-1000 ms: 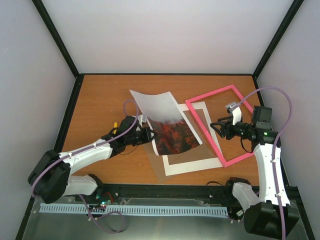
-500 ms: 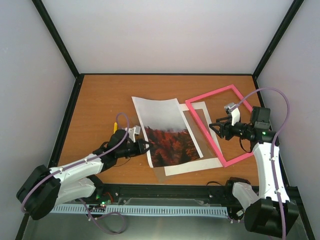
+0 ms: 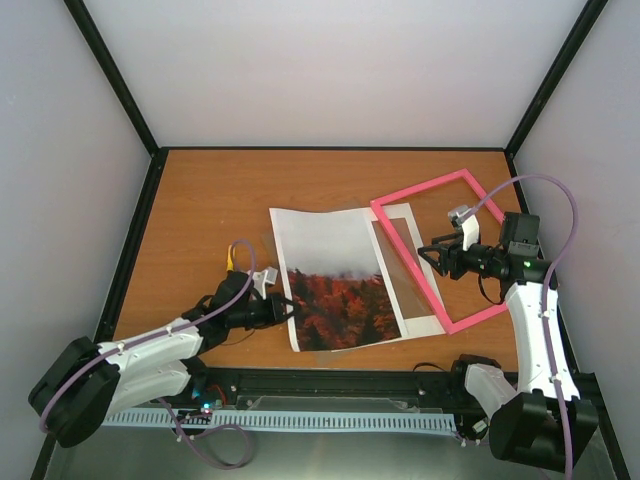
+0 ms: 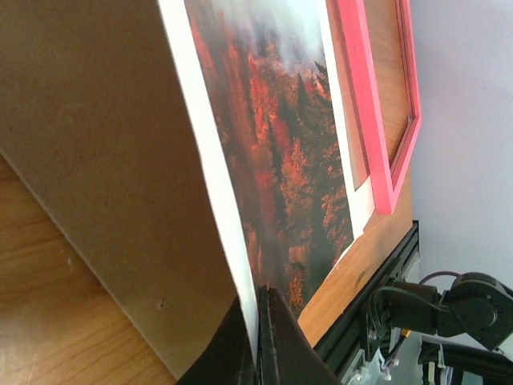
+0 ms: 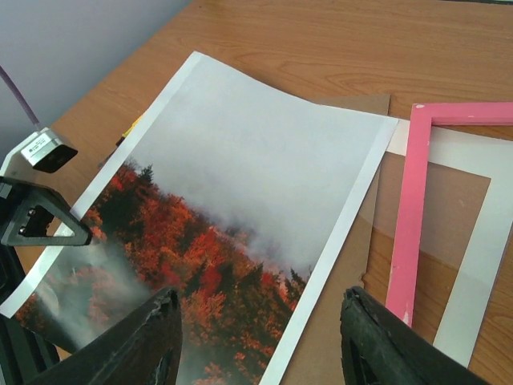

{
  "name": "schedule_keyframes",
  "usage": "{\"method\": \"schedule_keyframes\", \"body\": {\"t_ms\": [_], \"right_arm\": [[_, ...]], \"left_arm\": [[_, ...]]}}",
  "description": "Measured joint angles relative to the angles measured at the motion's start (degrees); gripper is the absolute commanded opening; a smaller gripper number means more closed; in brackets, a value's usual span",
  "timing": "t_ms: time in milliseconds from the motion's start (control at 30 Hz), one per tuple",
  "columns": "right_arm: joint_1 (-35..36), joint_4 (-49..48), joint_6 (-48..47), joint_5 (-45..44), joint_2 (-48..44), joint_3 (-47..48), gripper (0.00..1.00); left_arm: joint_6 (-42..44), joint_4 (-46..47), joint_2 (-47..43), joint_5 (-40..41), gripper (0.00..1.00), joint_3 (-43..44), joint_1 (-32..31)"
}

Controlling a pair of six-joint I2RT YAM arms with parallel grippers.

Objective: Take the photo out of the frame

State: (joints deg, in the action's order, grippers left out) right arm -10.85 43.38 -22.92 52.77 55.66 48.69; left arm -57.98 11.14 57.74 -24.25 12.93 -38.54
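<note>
The photo (image 3: 330, 280), misty grey above and orange-red trees below, lies nearly flat at the table's middle, outside the pink frame (image 3: 420, 188). My left gripper (image 3: 288, 311) is shut on the photo's near left edge; in the left wrist view its tips (image 4: 258, 301) pinch the white border of the photo (image 4: 280, 160). My right gripper (image 3: 432, 255) hovers open by the frame's left rail. In the right wrist view its jaws (image 5: 260, 297) stand wide apart above the photo (image 5: 240, 160), with the frame (image 5: 409, 216) beside the right finger.
A white mat (image 5: 481, 233) lies under the frame, and a brown board (image 5: 345, 305) under the photo's right edge. A small yellow object (image 3: 230, 255) sits left of the photo. Black rails run along the table's near edge (image 3: 330, 378).
The left gripper has drawn the photo toward the near left. The sheet, curled up a second ago, now lies flatter and lower. The right arm has barely moved.
</note>
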Motion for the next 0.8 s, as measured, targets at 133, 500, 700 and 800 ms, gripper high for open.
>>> {"method": "schedule_keyframes", "body": {"t_ms": [133, 500, 700, 800], "right_arm": [[0.0, -0.2, 0.0, 0.0, 0.3, 0.0, 0.54], [0.0, -0.3, 0.0, 0.0, 1.1, 0.0, 0.54], [0.0, -0.3, 0.0, 0.0, 1.1, 0.0, 0.54], [0.0, -0.3, 0.0, 0.0, 1.1, 0.0, 0.54]], "left_arm": [[0.0, 0.0, -0.3, -1.1, 0.01, -1.0, 0.0], [-0.4, -1.7, -0.3, -1.7, 0.12, -1.3, 0.0], [0.1, -7.5, -1.9, 0.5, 0.39, -0.8, 0.0], [0.5, -11.8, -2.7, 2.1, 0.45, 0.7, 0.0]]}}
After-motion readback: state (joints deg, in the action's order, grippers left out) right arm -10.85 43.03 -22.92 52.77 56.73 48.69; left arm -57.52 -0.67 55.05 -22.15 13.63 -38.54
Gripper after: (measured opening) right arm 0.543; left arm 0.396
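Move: The left hand still pinches the photo's left edge near its near corner, the photo's middle about 10 cm to its right, 6 cm ahead and 4 cm lower. The white mat's middle lies some 20 cm right and 8 cm ahead, the pink frame's 37 cm right and 13 cm ahead, the screwdriver 13 cm left and 10 cm ahead. From the right hand the photo is about 21 cm left, 2 cm back and 19 cm below. The left hand lowers the photo's edge about 2 cm, easing back, then opens, drifting left off it. ##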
